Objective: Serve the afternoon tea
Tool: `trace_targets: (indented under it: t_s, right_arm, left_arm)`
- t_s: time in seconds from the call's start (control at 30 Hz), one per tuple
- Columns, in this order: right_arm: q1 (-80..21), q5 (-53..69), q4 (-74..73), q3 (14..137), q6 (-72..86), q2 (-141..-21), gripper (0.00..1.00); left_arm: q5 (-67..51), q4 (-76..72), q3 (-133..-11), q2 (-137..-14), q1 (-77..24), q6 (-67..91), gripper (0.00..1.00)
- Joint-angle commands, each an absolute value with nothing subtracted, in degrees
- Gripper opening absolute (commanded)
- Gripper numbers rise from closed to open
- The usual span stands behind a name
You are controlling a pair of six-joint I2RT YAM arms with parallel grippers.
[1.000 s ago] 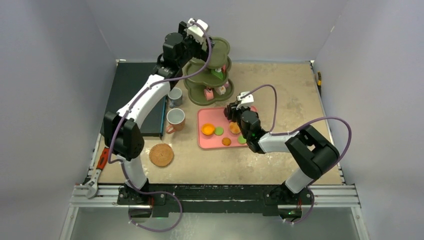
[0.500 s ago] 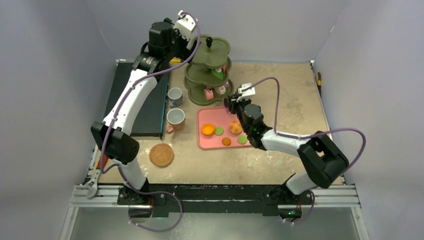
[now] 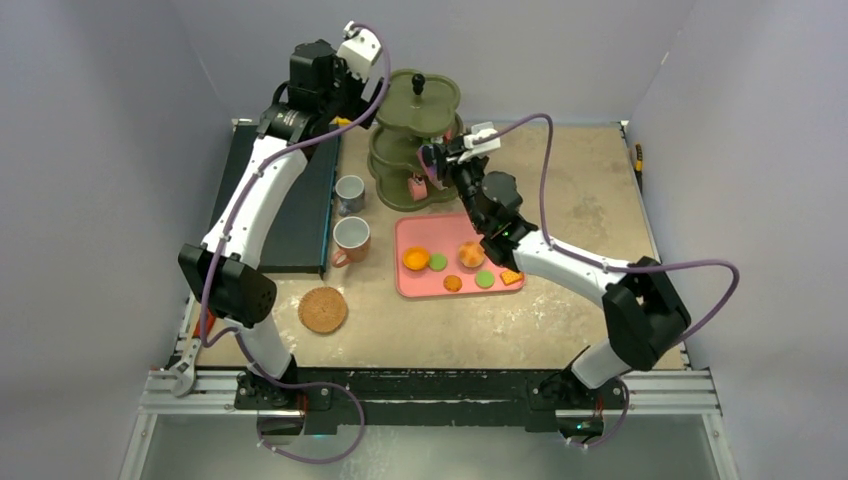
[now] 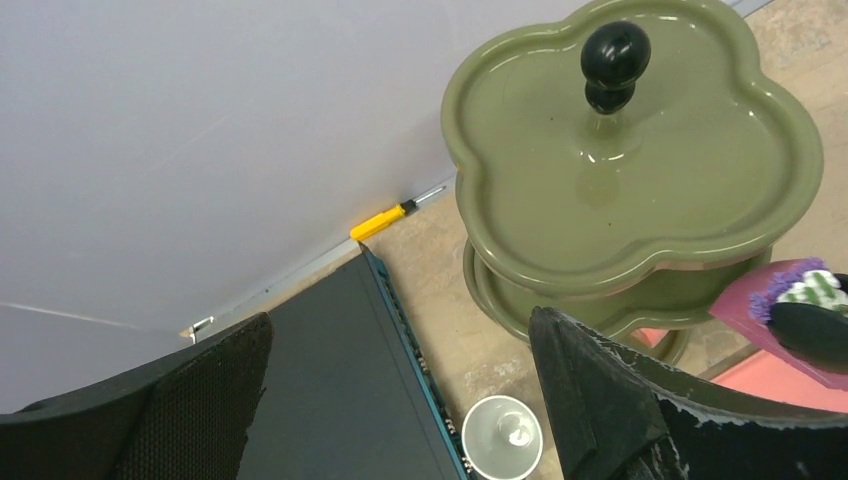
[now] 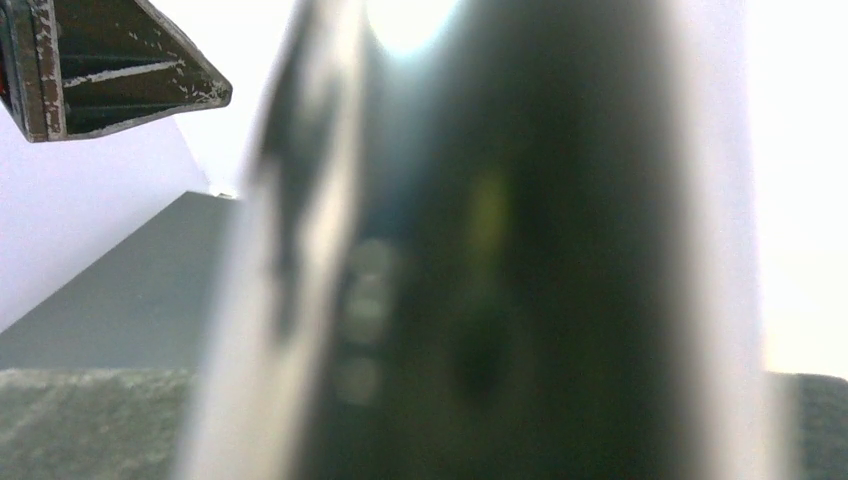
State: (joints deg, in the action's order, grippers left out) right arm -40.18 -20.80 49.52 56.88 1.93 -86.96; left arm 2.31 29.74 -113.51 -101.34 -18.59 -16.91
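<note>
My right gripper [image 3: 433, 159] is shut on a pink cake slice [image 4: 772, 304] with purple and green topping, held at the edge of the green tiered stand [image 3: 421, 108], level with its middle tier. The right wrist view is filled by a dark blur. My left gripper [image 4: 400, 325] hangs open and empty, high up and left of the stand's top plate [image 4: 620, 190]. The pink tray [image 3: 410, 230] carries orange rounds [image 3: 416, 259], green rounds [image 3: 438, 262] and an orange slice [image 3: 511, 277]. The small grey mug [image 3: 350, 193] and the orange mug [image 3: 351, 240] stand left of the tray.
Several small cakes [image 3: 418, 187] sit on the stand's lower tiers. A black box [image 3: 265, 200] lies at the left, a brown round mat [image 3: 323, 309] in front of the mugs, and a wrench [image 3: 185, 372] at the near left corner. A yellow-handled tool [image 4: 378, 222] lies by the back wall.
My right gripper has closed on a cake slice at the tray and lifted it back and left to the stand. My left arm has drawn back to the left, off the stand's top.
</note>
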Motion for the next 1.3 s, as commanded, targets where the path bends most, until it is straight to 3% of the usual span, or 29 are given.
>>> trace_targets:
  t_s: [0.0,0.7,1.27]
  right_arm:
    - [-40.3,-17.7,49.6,62.4,0.2,-89.8,0.26]
    - [-39.5,-19.3,56.7,70.3,-3.7,-102.9,0.27]
    - [-38.3,-17.2,60.8,72.7,-7.0,-106.9,0.28]
  left_arm:
    - [1.9,28.4,-112.6,-99.2,-17.6,-15.8,0.99]
    - [0.4,26.0,-108.3,-97.4,-16.4,-15.6,0.99]
    - [0.3,25.4,-106.4,-97.1,-15.9,-15.7,0.99]
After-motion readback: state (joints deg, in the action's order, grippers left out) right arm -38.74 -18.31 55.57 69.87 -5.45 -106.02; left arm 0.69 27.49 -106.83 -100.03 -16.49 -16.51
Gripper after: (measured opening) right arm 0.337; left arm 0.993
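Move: The right hand, gripping the tongs with the purple cake slice in their tips, has the middle of the green stand's middle tier some 11 cm ahead, 4 cm to its left and 15 cm below. The top tier overhangs it, about 11 cm ahead, 4 cm left and 3 cm below the hand; a pink cake on the bottom tier sits 8 cm ahead, 4 cm left, 26 cm down. The pink tray lies about 8 cm back, 5 cm right and 29 cm down. From the left hand the middle tier is roughly 2 cm ahead, 11 cm right and 18 cm below. Keeping its grip on the tongs and the purple slice, the right hand reaches about 7 cm forward and at first some 5 cm left and 5 cm down, feeding the tong tips under the top tier's rim into the gap over the middle tier, then comes up a good centimetre and slightly right while still edging forward, its left side dipping by some 5 degrees. The left hand, empty and wide open beside the stand, sinks about 3 cm and drifts slightly left. ##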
